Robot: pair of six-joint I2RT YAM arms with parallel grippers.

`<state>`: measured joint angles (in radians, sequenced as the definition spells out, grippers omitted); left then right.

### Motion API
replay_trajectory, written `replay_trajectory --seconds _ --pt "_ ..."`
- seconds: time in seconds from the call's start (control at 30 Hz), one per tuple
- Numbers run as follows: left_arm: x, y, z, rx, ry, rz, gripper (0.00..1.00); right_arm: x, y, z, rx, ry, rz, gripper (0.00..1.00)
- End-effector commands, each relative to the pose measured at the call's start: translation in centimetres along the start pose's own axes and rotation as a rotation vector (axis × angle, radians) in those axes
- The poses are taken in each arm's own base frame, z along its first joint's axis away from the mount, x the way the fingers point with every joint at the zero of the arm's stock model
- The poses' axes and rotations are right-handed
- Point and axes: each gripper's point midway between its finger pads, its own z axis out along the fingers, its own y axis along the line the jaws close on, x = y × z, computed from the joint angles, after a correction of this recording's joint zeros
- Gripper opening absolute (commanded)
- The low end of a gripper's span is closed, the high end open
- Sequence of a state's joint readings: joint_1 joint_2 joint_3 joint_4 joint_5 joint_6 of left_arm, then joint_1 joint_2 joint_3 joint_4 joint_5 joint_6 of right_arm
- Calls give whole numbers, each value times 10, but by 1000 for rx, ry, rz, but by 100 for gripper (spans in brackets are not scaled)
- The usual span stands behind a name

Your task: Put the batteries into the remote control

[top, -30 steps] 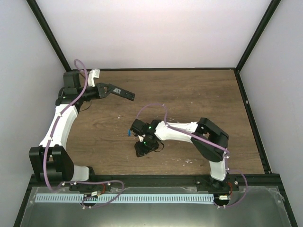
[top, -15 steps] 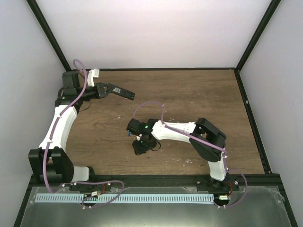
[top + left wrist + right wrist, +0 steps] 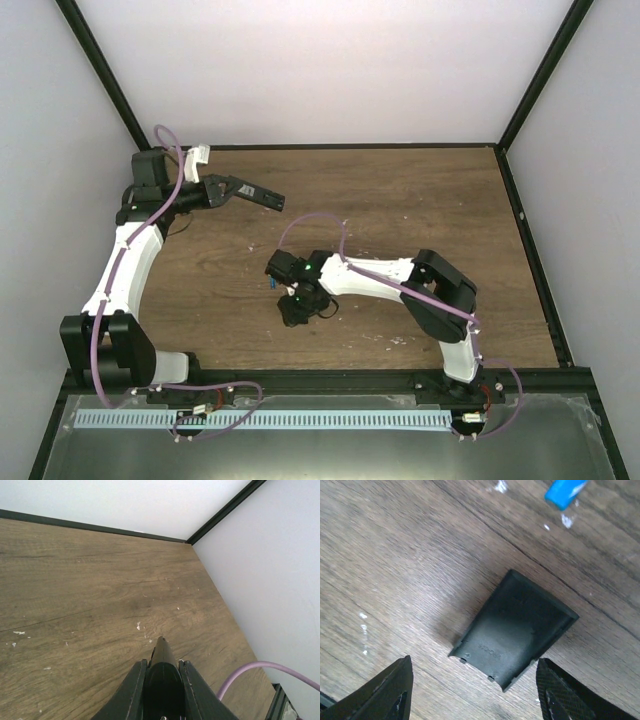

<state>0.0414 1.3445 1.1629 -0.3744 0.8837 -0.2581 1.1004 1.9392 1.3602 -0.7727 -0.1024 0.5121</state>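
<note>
My left gripper is shut on the remote control, a slim black bar held above the table at the back left. In the left wrist view the remote control juts out between the fingers of the left gripper. My right gripper hangs open over a small black cover piece that lies flat on the wood. In the right wrist view the right gripper has a fingertip on each side of the cover, not touching it. One blue battery lies just beyond the cover; the top view shows this battery left of the right wrist.
The wooden table is bounded by white walls with black frame edges at the back and sides. A purple cable loops over the right arm. Small white flecks dot the wood.
The right arm has shifted a little to the left over the cover piece. The left arm and the remote have not moved.
</note>
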Motion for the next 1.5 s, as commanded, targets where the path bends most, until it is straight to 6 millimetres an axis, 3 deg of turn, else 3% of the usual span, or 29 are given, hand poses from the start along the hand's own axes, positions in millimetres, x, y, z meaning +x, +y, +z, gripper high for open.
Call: replay_trajectory --seconds 0.0,0.63,1.0,1.27,1.47 --pt "-6 -5 -2 17 -21 30 0 -15 12 -9 -11 -42 -34 60" --pt "-8 -1 2 16 -15 27 0 -11 12 6 5 11 -67 62" --pt "-8 1 3 20 -12 23 0 3 2 24 23 49 -68 61" --pt "-6 2 4 21 -13 17 0 10 -9 34 57 62 -62 49" --pt "-6 2 4 20 -14 16 0 15 -23 34 114 64 -42 28"
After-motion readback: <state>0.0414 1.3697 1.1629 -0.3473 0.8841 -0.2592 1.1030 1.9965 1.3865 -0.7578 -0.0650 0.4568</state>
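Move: The battery cover lies flat on the table about 2 cm ahead of my right fingertips, roughly level sideways and some 3 cm below them. The nearer blue battery is about 8 cm ahead and 1 cm to the left, the other about 8 cm ahead and 5 cm to the left, both at cover height. From my left hand, the cover is some 19 cm back, 15 cm to the right and 28 cm below. With my right hand I first lift a centimetre, easing left, then sink about 2 cm to the battery cover and creep on down, fingers still pointing at the table. Over the last part I edge forward and draw my half-open fingers together to roughly a third open, catching the cover between them. ##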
